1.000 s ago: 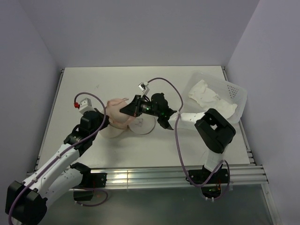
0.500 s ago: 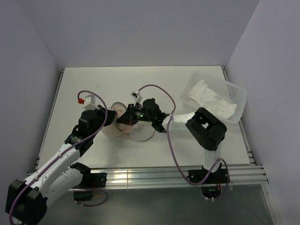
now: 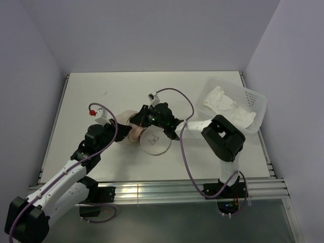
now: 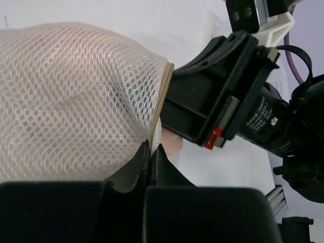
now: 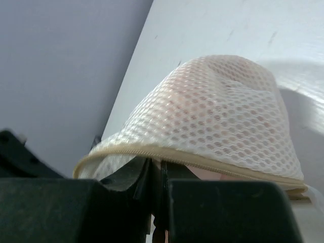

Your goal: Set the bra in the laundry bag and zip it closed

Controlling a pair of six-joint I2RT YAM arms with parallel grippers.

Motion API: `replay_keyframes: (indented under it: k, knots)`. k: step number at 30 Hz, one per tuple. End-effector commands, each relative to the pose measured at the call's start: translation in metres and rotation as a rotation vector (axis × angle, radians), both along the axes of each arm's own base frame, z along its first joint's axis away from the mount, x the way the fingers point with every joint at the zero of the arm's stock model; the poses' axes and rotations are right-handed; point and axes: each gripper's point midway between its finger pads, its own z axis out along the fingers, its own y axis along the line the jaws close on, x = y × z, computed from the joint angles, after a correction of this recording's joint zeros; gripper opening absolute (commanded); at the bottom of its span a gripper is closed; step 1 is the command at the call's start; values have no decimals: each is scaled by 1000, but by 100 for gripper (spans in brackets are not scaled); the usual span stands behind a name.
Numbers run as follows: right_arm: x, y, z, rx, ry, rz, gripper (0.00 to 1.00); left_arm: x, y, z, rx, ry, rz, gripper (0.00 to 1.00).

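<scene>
The laundry bag (image 3: 132, 133), a whitish mesh bag with a tan zip rim (image 4: 161, 101), lies mid-table with its round lid (image 3: 157, 144) flopped open to the right. The pink bra (image 4: 173, 142) shows under the rim and through the mesh (image 5: 202, 109). My left gripper (image 4: 151, 147) is shut on the bag's rim from the left (image 3: 119, 135). My right gripper (image 5: 158, 169) is shut on the rim's edge from the far right side (image 3: 138, 120), just under the zip (image 5: 202, 161). The two grippers face each other across the opening.
A clear perforated plastic bin (image 3: 253, 96) holding white cloth (image 3: 223, 104) stands at the back right. Walls close the table on the left, back and right. The right arm's cable (image 3: 177, 93) loops above the bag.
The pink bra, bulging above the bag a second ago, has sunk into it. My right gripper dipped left over the bag, then came back a little. My left gripper shifted slightly right.
</scene>
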Motion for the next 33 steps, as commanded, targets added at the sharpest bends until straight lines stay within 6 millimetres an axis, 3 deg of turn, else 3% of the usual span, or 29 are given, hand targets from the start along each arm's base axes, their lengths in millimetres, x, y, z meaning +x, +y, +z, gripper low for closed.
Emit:
replay_keyframes:
  k: [1,7,9,10,11,12,14,20,26,30,33]
  knots:
    - [24,0,28,60,-13,-200,0,-7,-8,6,-31,-15,-47,0]
    - [25,11,-3,4,43,-327,1,-9,-10,-5,-52,14,-48,0]
    - [26,13,-16,-63,47,-335,10,-7,-9,-5,-46,19,-39,0]
    - [24,14,-18,-80,42,-334,19,-7,-8,-5,-46,21,-31,0]
    - [21,10,-22,-110,37,-327,47,-6,-4,-9,-37,30,-11,0]
    - [19,8,-23,-124,37,-323,62,-4,-2,-10,-32,34,7,0]
    - [13,-1,-26,-183,15,-304,78,-1,3,-14,-13,49,39,0]
    - [-9,-32,-31,-316,11,-235,79,4,10,-22,-5,65,90,0]
    - [-23,-63,-30,-427,1,-185,97,5,15,-25,7,57,117,0]
    - [-20,-83,-28,-437,10,-179,99,5,15,-24,7,49,110,0]
    - [-12,-110,-28,-443,21,-228,94,3,15,-26,7,51,107,0]
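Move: Just about at the right hand's shut fingers, which hold the bra inside the mouth, lies the laundry bag: its middle is some 2 cm to the left, 1 cm back and 6 cm below. The bag's round lid lies flat about 10 cm to the right, 7 cm back and 11 cm down. From the left hand, pinching the zip edge, the bag's middle is roughly 3 cm ahead, 1 cm left and 6 cm below. Pushing about 2 cm farther left and then down about 5 cm into the bag, the right hand opens wide to let go of the bra. It backs out some 10 cm to the right, rising slightly as its fingers tip down by 20 degrees or so. The left hand keeps its pinch on the zip edge and sinks about 3.5 cm, drifting slightly left towards the end. ##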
